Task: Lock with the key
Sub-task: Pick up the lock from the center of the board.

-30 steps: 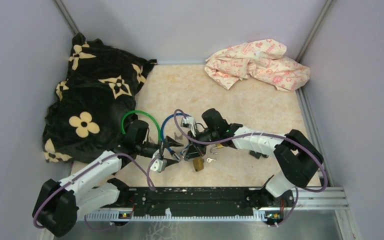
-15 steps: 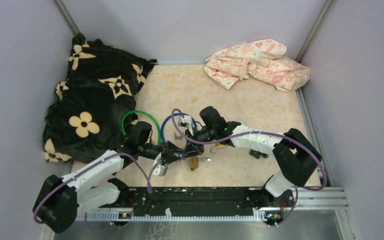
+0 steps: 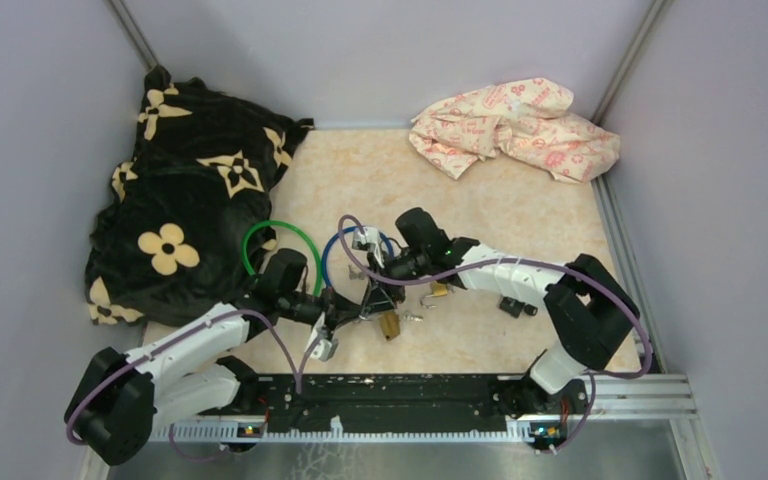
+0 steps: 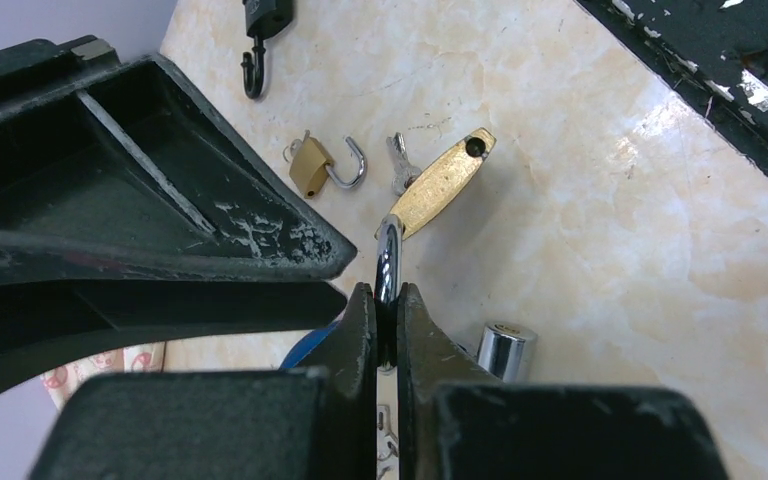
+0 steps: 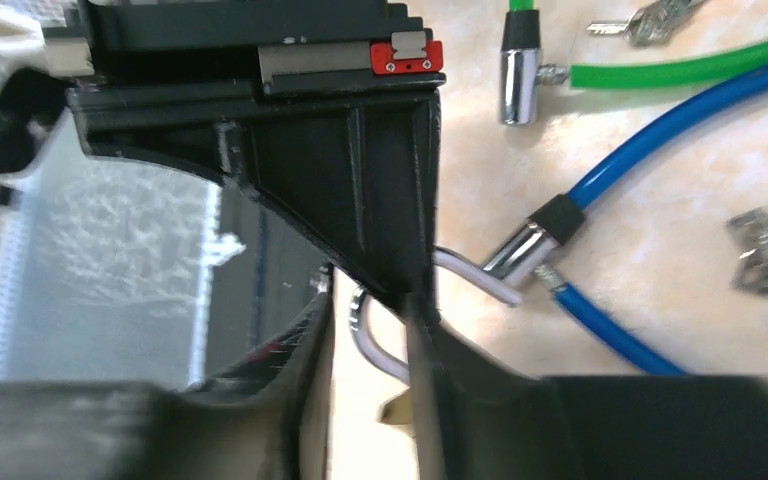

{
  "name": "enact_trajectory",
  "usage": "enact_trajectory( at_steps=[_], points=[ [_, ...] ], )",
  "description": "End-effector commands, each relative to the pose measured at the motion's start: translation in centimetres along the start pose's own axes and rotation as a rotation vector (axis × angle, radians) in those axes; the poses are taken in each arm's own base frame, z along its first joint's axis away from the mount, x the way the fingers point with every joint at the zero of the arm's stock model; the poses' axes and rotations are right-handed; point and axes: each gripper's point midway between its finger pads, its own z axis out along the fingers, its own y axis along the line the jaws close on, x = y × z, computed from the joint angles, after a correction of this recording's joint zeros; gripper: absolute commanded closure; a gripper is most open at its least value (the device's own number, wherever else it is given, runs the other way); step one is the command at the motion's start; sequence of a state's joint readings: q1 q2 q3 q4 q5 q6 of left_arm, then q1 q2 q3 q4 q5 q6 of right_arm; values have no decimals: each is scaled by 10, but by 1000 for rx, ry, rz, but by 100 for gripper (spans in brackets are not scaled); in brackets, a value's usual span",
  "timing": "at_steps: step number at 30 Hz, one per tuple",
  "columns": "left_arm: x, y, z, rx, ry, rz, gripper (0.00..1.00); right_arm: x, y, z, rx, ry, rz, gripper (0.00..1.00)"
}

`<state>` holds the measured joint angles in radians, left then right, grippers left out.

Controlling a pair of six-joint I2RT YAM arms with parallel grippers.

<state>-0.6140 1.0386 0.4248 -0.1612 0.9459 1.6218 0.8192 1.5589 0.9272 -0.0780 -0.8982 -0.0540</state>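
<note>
A brass padlock (image 4: 438, 185) hangs tilted above the marble table, its silver shackle (image 4: 388, 262) pointing at my left gripper (image 4: 387, 292), which is shut on that shackle. A small silver key (image 4: 400, 172) sticks out from the padlock body, held up with it. From above, the padlock (image 3: 390, 325) sits between both arms, the left gripper (image 3: 345, 312) on its left. My right gripper (image 5: 372, 310) hovers right over the same shackle (image 5: 375, 345). Its fingers stand a little apart, a brass corner showing between them.
A smaller brass padlock (image 4: 312, 165) with an open shackle and a black padlock (image 4: 260, 20) lie beyond. A blue cable lock (image 5: 660, 130), a green cable lock (image 5: 680, 65) and loose keys (image 5: 650, 20) lie nearby. A black flowered cloth (image 3: 180, 200) and a pink cloth (image 3: 515, 125) sit at the back.
My left gripper moved down and closed on the padlock's shackle. The right gripper's fingers parted slightly. The padlock shifted a little to the left.
</note>
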Motion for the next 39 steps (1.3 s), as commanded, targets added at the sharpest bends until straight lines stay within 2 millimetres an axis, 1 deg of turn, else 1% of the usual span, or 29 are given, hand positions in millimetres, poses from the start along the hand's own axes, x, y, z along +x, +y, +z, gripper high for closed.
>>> enact_trajectory(
  at_steps=[1, 2, 3, 4, 6, 7, 8, 9, 10, 11, 12, 14, 17, 21, 23, 26, 29, 30, 33, 39],
  points=[
    [0, 6, -3, -40, 31, -69, 100, -28, -9, -25, 69, -64, -86, 45],
    [0, 12, -5, -72, 38, -141, 100, -28, -13, -36, 83, -88, -69, 17],
    [0, 21, -7, -116, 44, -212, 100, -29, -17, -46, 102, -122, -57, 4],
    [-2, 32, -9, -169, 38, -291, 100, -29, -23, -56, 130, -157, -46, 2],
    [-8, 55, -14, -278, 9, -455, 100, -33, -32, -72, 196, -224, -69, 2],
    [-13, 66, -17, -324, -17, -545, 100, -37, -33, -79, 231, -251, -98, 2],
    [-20, 78, -20, -366, -49, -614, 100, -42, -32, -83, 253, -277, -132, 2],
    [-28, 86, -22, -392, -94, -719, 100, -48, -30, -87, 267, -305, -163, 2],
    [-37, 98, -26, -420, -127, -733, 100, -53, -28, -91, 278, -337, -194, 2],
    [-45, 107, -30, -446, -171, -815, 100, -59, -25, -95, 284, -376, -198, 2],
    [-52, 118, -35, -480, -206, -860, 100, -63, -26, -102, 304, -417, -205, 2],
    [-64, 146, -50, -572, -273, -901, 100, -69, -26, -116, 315, -491, -192, 2],
    [-81, 176, -77, -684, -391, -948, 100, -78, -18, -135, 274, -602, -178, 1],
    [-101, 204, -111, -817, -512, -928, 100, -85, -8, -141, 256, -694, -202, 2],
    [-112, 214, -125, -863, -552, -897, 100, -90, 0, -145, 238, -764, -231, 2],
    [-128, 223, -139, -893, -608, -861, 100, -104, 19, -151, 176, -871, -275, 2],
    [-140, 230, -149, -918, -651, -837, 100, -118, 25, -137, 98, -883, -255, 2],
    [-142, 231, -152, -925, -661, -836, 100, -122, 27, -134, 73, -895, -257, 2],
    [-145, 233, -157, -937, -676, -845, 100, -134, 39, -132, 32, -967, -290, 2],
    [-151, 234, -163, -949, -698, -840, 100, -157, 52, -131, 12, -1004, -365, 5]
  ],
)
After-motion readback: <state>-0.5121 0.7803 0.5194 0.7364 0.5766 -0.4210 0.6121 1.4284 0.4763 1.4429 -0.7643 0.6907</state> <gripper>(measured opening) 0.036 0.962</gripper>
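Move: Already pinched by the shackle in the left fingers, the lock has its body about 5 cm to the right of that hand, 2 cm back and 4 cm lower. From the right hand, whose tips are just parting at the shackle, the body is some 4 cm to the right, 2 cm back and 7 cm down. On the table 10 cm below the left hand lie the blue lock's cylinder, 3 cm left and 2 cm back, and the small brass lock, 17 cm right and 4 cm ahead. Keeping its pinch on the shackle, the left hand carries the lock up some 25 cm and about 5 cm forward, rolling the wrist and swinging its fingers from right-and-down to right-and-slightly-up. The right hand springs wide open, comes free of the shackle, swings 8 cm forward and to its right, then climbs to 14 cm up, easing back leftwards with open jaws tilting up towards the lock's key end. ##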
